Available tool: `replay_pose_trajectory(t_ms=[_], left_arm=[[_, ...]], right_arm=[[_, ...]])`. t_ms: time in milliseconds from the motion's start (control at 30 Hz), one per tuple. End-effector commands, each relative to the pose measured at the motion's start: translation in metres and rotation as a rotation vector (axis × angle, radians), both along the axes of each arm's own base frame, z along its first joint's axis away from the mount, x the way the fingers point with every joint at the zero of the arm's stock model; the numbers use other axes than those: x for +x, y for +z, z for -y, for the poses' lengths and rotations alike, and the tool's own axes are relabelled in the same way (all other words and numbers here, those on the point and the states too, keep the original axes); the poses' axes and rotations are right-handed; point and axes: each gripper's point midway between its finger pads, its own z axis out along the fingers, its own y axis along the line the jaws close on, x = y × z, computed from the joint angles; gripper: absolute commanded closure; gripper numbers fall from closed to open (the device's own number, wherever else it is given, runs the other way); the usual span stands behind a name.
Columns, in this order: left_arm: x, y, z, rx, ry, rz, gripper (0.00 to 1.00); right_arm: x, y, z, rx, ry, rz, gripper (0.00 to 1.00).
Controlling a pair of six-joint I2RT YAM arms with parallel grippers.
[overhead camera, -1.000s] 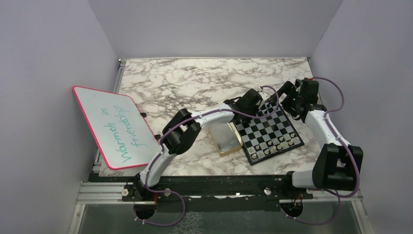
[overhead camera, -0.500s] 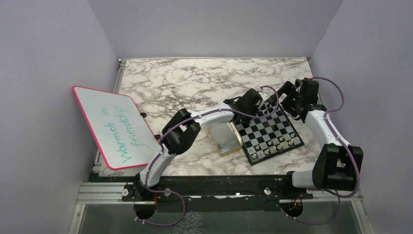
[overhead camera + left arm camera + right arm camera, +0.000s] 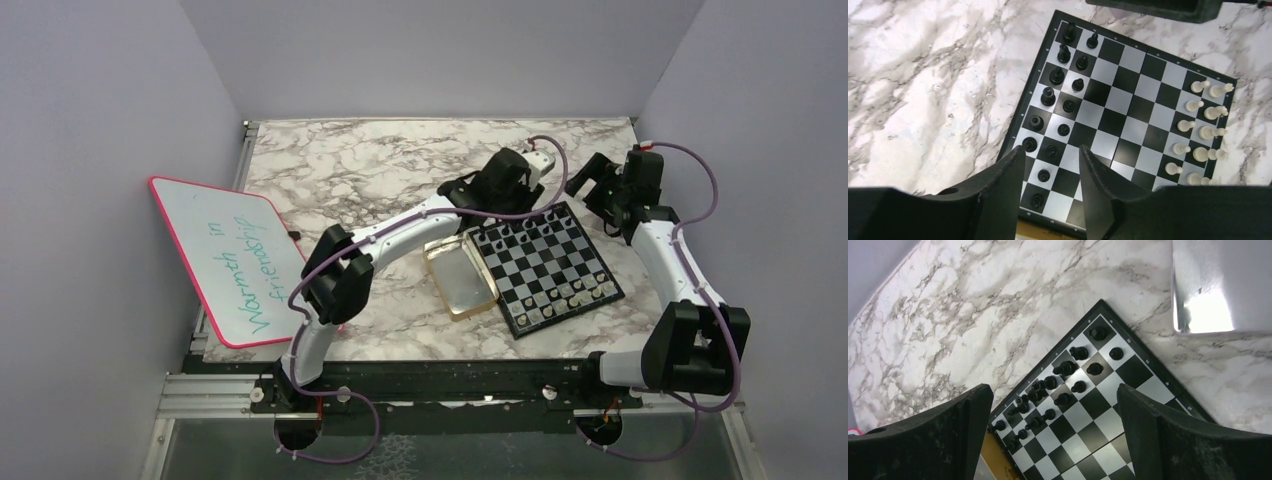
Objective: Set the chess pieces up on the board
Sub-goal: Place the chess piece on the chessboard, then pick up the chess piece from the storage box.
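Observation:
The board (image 3: 550,262) lies right of centre on the marble table. Black chess pieces (image 3: 1057,76) stand in two files along its left edge in the left wrist view, and pale chess pieces (image 3: 1206,132) line the opposite edge. My left gripper (image 3: 1052,150) hovers open above the black end near the board's corner, nothing between its fingers; from above, this left gripper (image 3: 478,195) is over the board's far left side. My right gripper (image 3: 1054,390) is wide open and empty, high over the black pieces (image 3: 1066,368). The top view shows the right gripper (image 3: 592,185) off the far right corner.
A gold tin (image 3: 460,278) lies against the board's left edge. A pink-rimmed whiteboard (image 3: 240,260) with green writing leans at the table's left side. Grey walls close in on three sides, and a shiny metal piece (image 3: 1203,295) sits near the board's far corner.
My left gripper has risen and drawn back from the board's far edge while its jaws opened. The right gripper has shifted slightly farther back and stays open.

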Motion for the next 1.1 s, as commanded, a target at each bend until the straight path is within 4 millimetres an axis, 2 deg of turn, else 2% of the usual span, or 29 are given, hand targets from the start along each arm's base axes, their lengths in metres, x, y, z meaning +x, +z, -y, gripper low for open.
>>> replay_pose_trajectory(t_ms=[0, 100, 167, 200, 233, 367, 467, 633, 767, 867, 1067], left_arm=[[0.003, 0.055, -0.021, -0.110, -0.011, 0.007, 0.53], [0.002, 0.075, -0.038, -0.151, -0.024, -0.003, 0.45], [-0.001, 0.084, -0.053, -0.167, -0.028, -0.007, 0.34], [-0.002, 0.088, -0.061, -0.173, -0.030, -0.009, 0.09], [-0.004, 0.090, -0.070, -0.176, -0.028, -0.016, 0.02], [-0.011, 0.100, -0.106, -0.190, 0.013, 0.003, 0.01], [-0.024, 0.102, -0.126, -0.197, 0.035, 0.032, 0.01], [-0.049, 0.080, -0.160, -0.148, 0.058, 0.034, 0.01], [-0.067, 0.052, -0.184, -0.116, 0.082, -0.011, 0.01], [-0.072, 0.034, -0.204, -0.078, 0.119, -0.049, 0.01], [-0.081, 0.027, -0.216, -0.077, 0.121, -0.032, 0.01]], right_arm=[[0.017, 0.020, 0.026, -0.140, -0.037, 0.041, 0.00], [0.028, 0.021, 0.047, -0.231, -0.080, 0.002, 0.00], [0.034, 0.022, 0.062, -0.297, -0.110, -0.023, 0.00], [0.037, 0.022, 0.067, -0.331, -0.110, -0.026, 0.00], [0.040, 0.022, 0.073, -0.360, -0.114, -0.023, 0.01], [0.054, 0.026, 0.092, -0.440, -0.119, 0.018, 0.15], [0.063, 0.028, 0.105, -0.490, -0.144, 0.012, 0.27], [0.075, 0.012, 0.124, -0.499, -0.195, -0.024, 0.41], [0.087, -0.008, 0.135, -0.474, -0.225, -0.028, 0.43], [0.095, -0.028, 0.151, -0.483, -0.243, -0.070, 0.41], [0.124, -0.058, 0.164, -0.466, -0.184, -0.093, 0.41]])
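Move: For the right hand, the few black chess pieces left in the far left corner of the metal tray lie about 17 cm ahead, 15 cm to its right and some 15 cm below; the tray's middle is about 9 cm ahead and 17 cm right, the chessboard's far right corner roughly 6 cm ahead and 1 cm right. From the left hand, those tray pieces are about 19 cm ahead and 33 cm right. The gold tin's middle lies some 11 cm back and 10 cm left of the left hand. Heading for the metal tray, the empty right hand lifts a little as it goes forward and right, then sinks over the tray: some 15 cm right, 10 forward and 6 down in all, its left side rolling down about 25 degrees while its fingers narrow from wide open to a bit over half. The empty left hand clears the board, arching up about 8 cm and down again past the gold tin as it goes 21 cm left and 8 back, opening fully. ##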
